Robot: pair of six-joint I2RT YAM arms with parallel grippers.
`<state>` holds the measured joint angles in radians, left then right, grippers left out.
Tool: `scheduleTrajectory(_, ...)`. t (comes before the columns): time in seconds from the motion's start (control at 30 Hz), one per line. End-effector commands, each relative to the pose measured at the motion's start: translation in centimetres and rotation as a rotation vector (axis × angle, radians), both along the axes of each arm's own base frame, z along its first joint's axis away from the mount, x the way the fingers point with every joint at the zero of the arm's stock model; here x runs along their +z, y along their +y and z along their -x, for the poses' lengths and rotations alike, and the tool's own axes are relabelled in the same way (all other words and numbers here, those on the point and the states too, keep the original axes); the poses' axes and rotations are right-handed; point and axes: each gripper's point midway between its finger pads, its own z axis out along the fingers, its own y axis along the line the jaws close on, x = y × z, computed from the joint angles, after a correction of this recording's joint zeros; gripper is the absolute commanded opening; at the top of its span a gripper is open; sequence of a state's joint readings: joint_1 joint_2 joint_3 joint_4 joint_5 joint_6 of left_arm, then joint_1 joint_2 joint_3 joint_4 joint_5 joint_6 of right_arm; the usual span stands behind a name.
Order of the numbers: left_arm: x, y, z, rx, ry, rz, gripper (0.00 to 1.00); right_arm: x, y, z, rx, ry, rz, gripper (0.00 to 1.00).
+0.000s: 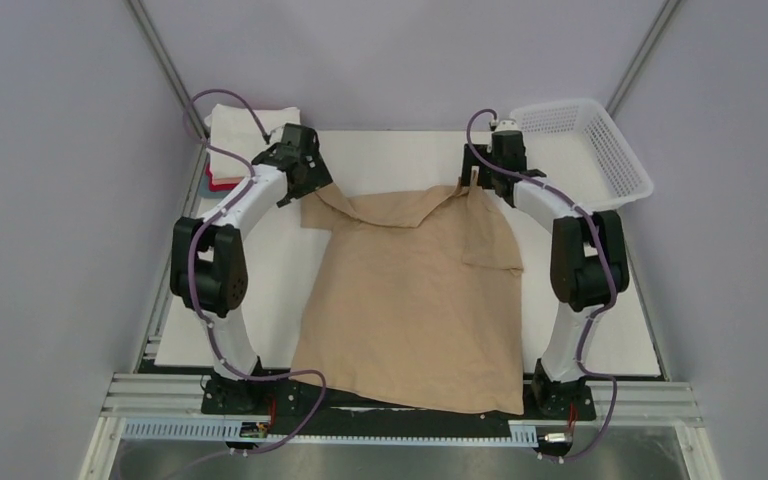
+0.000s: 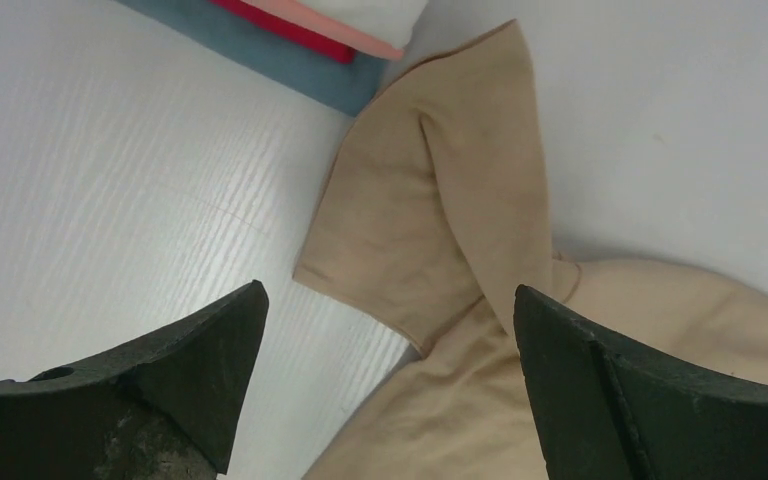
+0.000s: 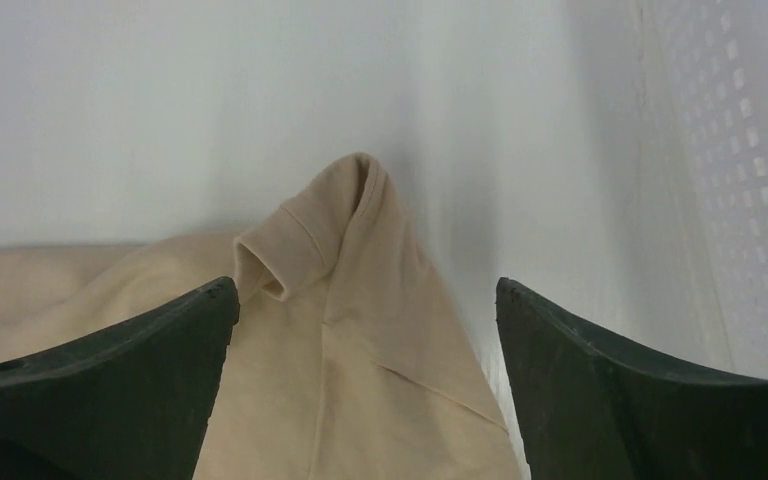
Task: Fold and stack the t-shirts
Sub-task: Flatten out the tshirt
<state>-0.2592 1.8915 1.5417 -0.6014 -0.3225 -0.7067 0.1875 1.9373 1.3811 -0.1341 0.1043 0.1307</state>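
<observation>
A tan t-shirt (image 1: 410, 300) lies spread on the white table (image 1: 260, 300), its hem hanging over the near edge and its sleeves crumpled at the far end. My left gripper (image 1: 312, 186) hovers over the left sleeve (image 2: 430, 220); it is open (image 2: 389, 288), with the cloth lying below the jaws. My right gripper (image 1: 475, 184) is over the raised right shoulder fold (image 3: 345, 230) and is also open (image 3: 366, 282), holding nothing. A stack of folded t-shirts (image 1: 232, 128) sits at the far left corner, cream-white on top, with pink (image 2: 355, 28), red (image 2: 285, 22) and grey-blue (image 2: 290, 68) edges showing.
A white plastic mesh basket (image 1: 600, 150) stands at the far right corner, its wall close to my right gripper (image 3: 735, 150). Metal frame posts rise at both far corners. Bare table (image 1: 600, 330) shows on either side of the shirt.
</observation>
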Motion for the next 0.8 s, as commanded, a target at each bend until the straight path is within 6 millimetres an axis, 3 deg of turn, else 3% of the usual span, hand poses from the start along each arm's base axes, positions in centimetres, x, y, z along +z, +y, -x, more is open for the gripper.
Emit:
scheduleTrajectory(0.0,6.3,-1.7,0.5,-0.040,-0.169,0.128,1.00,9.1,1.6,-1.2,0.044,-0.208,-0.069,1.00)
scheduleTrajectory(0.03,5.6,-2.1,1.3,-0.052,-0.149,0.138,1.00,9.1,1.9,-0.4,0.060,-0.200,-0.089,1.00)
scheduleTrajectory(0.07,6.3,-2.5,1.7,-0.061,-0.168,0.153,1.00,9.3,2.5,0.6,0.088,-0.195,-0.119,1.00)
scheduleTrajectory(0.1,5.4,-3.3,2.7,-0.089,-0.144,0.163,1.00,9.2,3.2,1.8,0.120,-0.181,-0.154,1.00)
scheduleTrajectory(0.13,6.4,-3.9,3.1,-0.118,-0.176,0.176,1.00,9.5,4.0,3.3,0.153,-0.172,-0.193,1.00)
scheduleTrajectory(0.17,5.5,-5.2,4.4,-0.179,-0.153,0.181,1.00,9.4,4.5,4.8,0.163,-0.155,-0.224,1.00)
scheduleTrajectory(0.2,6.3,-6.1,4.7,-0.217,-0.187,0.196,1.00,8.9,5.1,6.3,0.165,-0.132,-0.253,1.00)
scheduleTrajectory(0.33,5.5,-11.4,8.6,-0.464,-0.171,0.246,1.00,5.2,7.1,13.3,0.159,0.031,-0.384,1.00)
scheduleTrajectory(0.4,4.1,-13.3,10.8,-0.557,-0.139,0.270,1.00,2.8,8.0,17.0,0.167,0.128,-0.398,1.00)
scheduleTrajectory(0.43,2.5,-13.9,12.4,-0.591,-0.095,0.285,1.00,1.6,8.3,18.8,0.174,0.172,-0.392,1.00)
scheduleTrajectory(0.47,2.2,-14.3,12.9,-0.609,-0.097,0.297,1.00,0.6,8.7,20.4,0.185,0.213,-0.381,1.00)
scheduleTrajectory(0.53,-0.5,-14.1,14.9,-0.620,-0.032,0.312,1.00,-1.2,8.7,22.9,0.183,0.288,-0.356,1.00)
scheduleTrajectory(0.63,-2.4,-13.7,16.5,-0.618,0.018,0.318,1.00,-4.0,7.6,25.8,0.118,0.398,-0.340,1.00)
scheduleTrajectory(0.7,-3.9,-13.4,17.8,-0.621,0.053,0.316,1.00,-5.6,7.1,26.9,0.079,0.446,-0.333,1.00)
scheduleTrajectory(0.77,-5.0,-13.6,19.0,-0.640,0.073,0.339,1.00,-6.9,6.4,26.8,0.032,0.472,-0.304,1.00)
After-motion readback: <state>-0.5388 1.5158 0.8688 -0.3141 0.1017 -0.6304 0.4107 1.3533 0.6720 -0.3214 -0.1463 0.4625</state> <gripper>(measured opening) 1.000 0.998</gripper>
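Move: The spread t-shirt's body is what both open hands go for: its middle lies about 23 cm back and 26 cm to the right of the left hand, some 8 cm lower. The shirt's left sleeve is 5 cm ahead and 2 cm right, the folded stack 18 cm ahead and 13 cm left. From the right hand, the body's middle is about 25 cm back, 16 cm left and 7 cm down, and the basket 13 cm ahead, 25 cm right. Both hands head back over the shirt towards the middle of its body, wide open, arching up 5 to 7 cm before sinking low over the cloth. The left goes some 19 cm back and 12 cm right, turning clockwise; the right about 26 cm back and 7 cm left, its fingers tipping steeper. Whether they touch by the end can't be seen. ##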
